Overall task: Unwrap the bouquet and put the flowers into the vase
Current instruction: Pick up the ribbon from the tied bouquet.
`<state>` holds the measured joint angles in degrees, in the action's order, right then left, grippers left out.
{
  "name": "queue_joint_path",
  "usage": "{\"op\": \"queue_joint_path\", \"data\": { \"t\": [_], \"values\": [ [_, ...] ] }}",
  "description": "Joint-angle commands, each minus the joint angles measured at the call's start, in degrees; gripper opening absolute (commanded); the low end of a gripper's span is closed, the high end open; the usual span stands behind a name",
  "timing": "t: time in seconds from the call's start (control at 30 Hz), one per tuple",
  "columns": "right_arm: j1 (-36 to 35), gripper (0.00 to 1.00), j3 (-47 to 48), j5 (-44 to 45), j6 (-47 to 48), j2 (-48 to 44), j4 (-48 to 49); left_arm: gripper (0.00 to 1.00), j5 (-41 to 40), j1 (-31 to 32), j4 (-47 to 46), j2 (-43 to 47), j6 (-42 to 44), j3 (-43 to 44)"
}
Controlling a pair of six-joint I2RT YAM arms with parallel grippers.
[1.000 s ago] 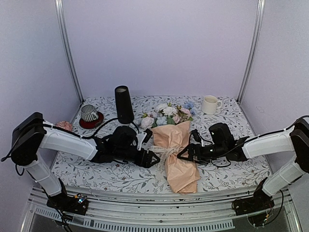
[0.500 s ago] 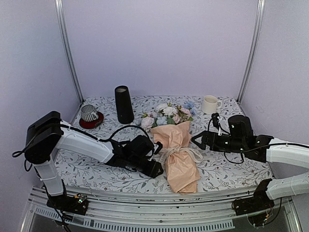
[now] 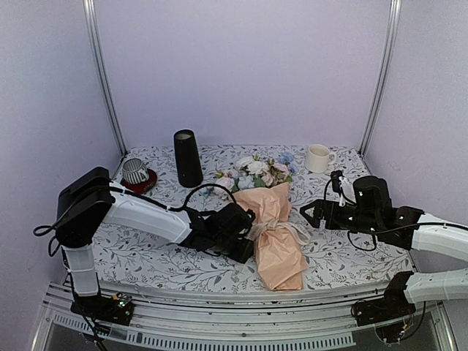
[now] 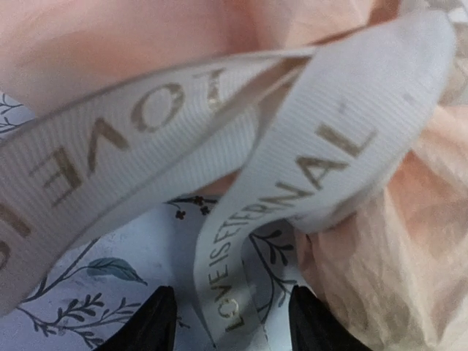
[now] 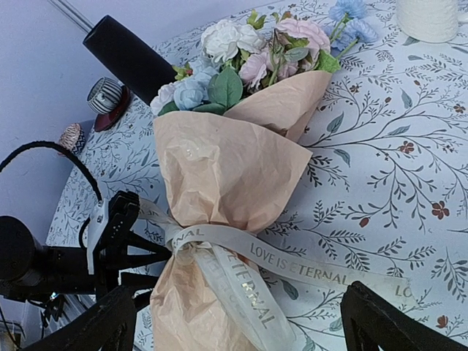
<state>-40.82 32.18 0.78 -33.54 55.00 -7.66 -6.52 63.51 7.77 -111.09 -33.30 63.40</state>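
The bouquet (image 3: 272, 227) lies on the table in its peach paper wrap (image 5: 227, 161), and the flowers (image 3: 256, 172) point toward the back. A cream ribbon (image 5: 307, 267) printed "LOVE IS ETERNAL" is tied round its waist. My left gripper (image 3: 247, 235) is at the knot on the bouquet's left side. Its jaws stand apart around a loose tail of the ribbon (image 4: 241, 278), and neither fingertip (image 4: 157, 325) touches it. My right gripper (image 3: 307, 214) hovers wide open to the right of the bouquet, with another ribbon tail on the table ahead of it. The black vase (image 3: 188, 159) stands upright at the back left.
A white mug (image 3: 318, 158) stands at the back right. A striped cup on a red saucer (image 3: 136, 175) sits at the back left. A small pinkish object (image 5: 71, 136) lies near the left edge. The enclosure walls close off three sides.
My left gripper has slid right to the ribbon knot, and its jaws have narrowed. The right arm has drawn back to the right. The bouquet has shifted slightly right.
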Motion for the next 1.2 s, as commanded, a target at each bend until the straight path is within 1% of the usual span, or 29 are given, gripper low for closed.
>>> {"op": "queue_joint_path", "data": {
  "t": [0.0,0.07,0.17,0.3,0.33,0.37,0.43,0.57,0.77,0.93,1.17],
  "values": [
    [0.2,1.00,0.1,3.3,2.0,-1.0,-2.3,0.49,-4.6,0.7,6.2,-4.6,-1.2,1.1],
    [0.2,1.00,0.3,3.9,2.2,-1.0,-2.7,0.43,-5.0,0.7,6.6,-5.3,-1.0,1.5],
    [0.2,1.00,0.3,4.3,2.3,-1.0,-2.7,0.31,-5.4,0.7,6.6,-5.4,-1.6,1.0],
    [0.2,1.00,0.2,4.5,2.3,-0.6,-2.9,0.10,-8.1,0.7,6.8,-3.3,-2.2,-0.3],
    [0.2,1.00,0.2,4.5,2.2,-0.5,-2.9,0.03,-8.7,0.7,6.9,-2.5,-2.3,-0.8],
    [0.2,1.00,0.2,4.6,2.2,-0.3,-2.9,0.00,-9.3,0.6,6.9,-2.2,-2.4,-1.1],
    [0.3,1.00,0.3,4.8,2.2,0.1,-3.2,0.00,-10.4,0.5,7.0,1.0,-2.7,-2.2],
    [0.3,1.00,0.6,5.7,2.6,1.0,-4.6,0.00,-11.5,0.1,6.8,4.6,-2.7,-4.0],
    [0.3,1.00,2.1,8.1,2.8,2.5,-9.5,0.00,-9.5,-1.5,4.7,10.0,-2.5,-6.7],
    [0.3,0.98,3.7,4.5,2.6,5.4,-12.4,0.00,-6.8,-2.4,1.0,13.1,-2.7,-9.3],
    [0.3,0.98,3.1,0.0,3.3,8.6,-12.0,0.00,-5.6,-2.5,0.2,14.6,-1.9,-9.8]
  ]
}}
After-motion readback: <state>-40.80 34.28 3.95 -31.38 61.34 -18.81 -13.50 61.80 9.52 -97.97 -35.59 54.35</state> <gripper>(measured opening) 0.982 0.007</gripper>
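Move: Just ahead of the left hand, some 2 cm out and level with its open fingers, hangs the ribbon's left tail. The bow's knot sits about 7 cm farther out, 6 cm to this hand's right and 3 cm higher; the wrapped stems lie roughly 8 cm to its right and 3 cm back. For the right hand, the ribbon's right tail is about 5 cm ahead, 2 cm left and 15 cm below. Easing the left hand about 2 cm forward, close over the table, while its half-open fingers shut on the ribbon's left tail; then, keeping the pinch, drawing it about 5 cm left, away from the knot, and lifting some 4 cm. The open right hand sinks about 5 cm and drifts 2 cm right, towards the right tail, touching nothing. ##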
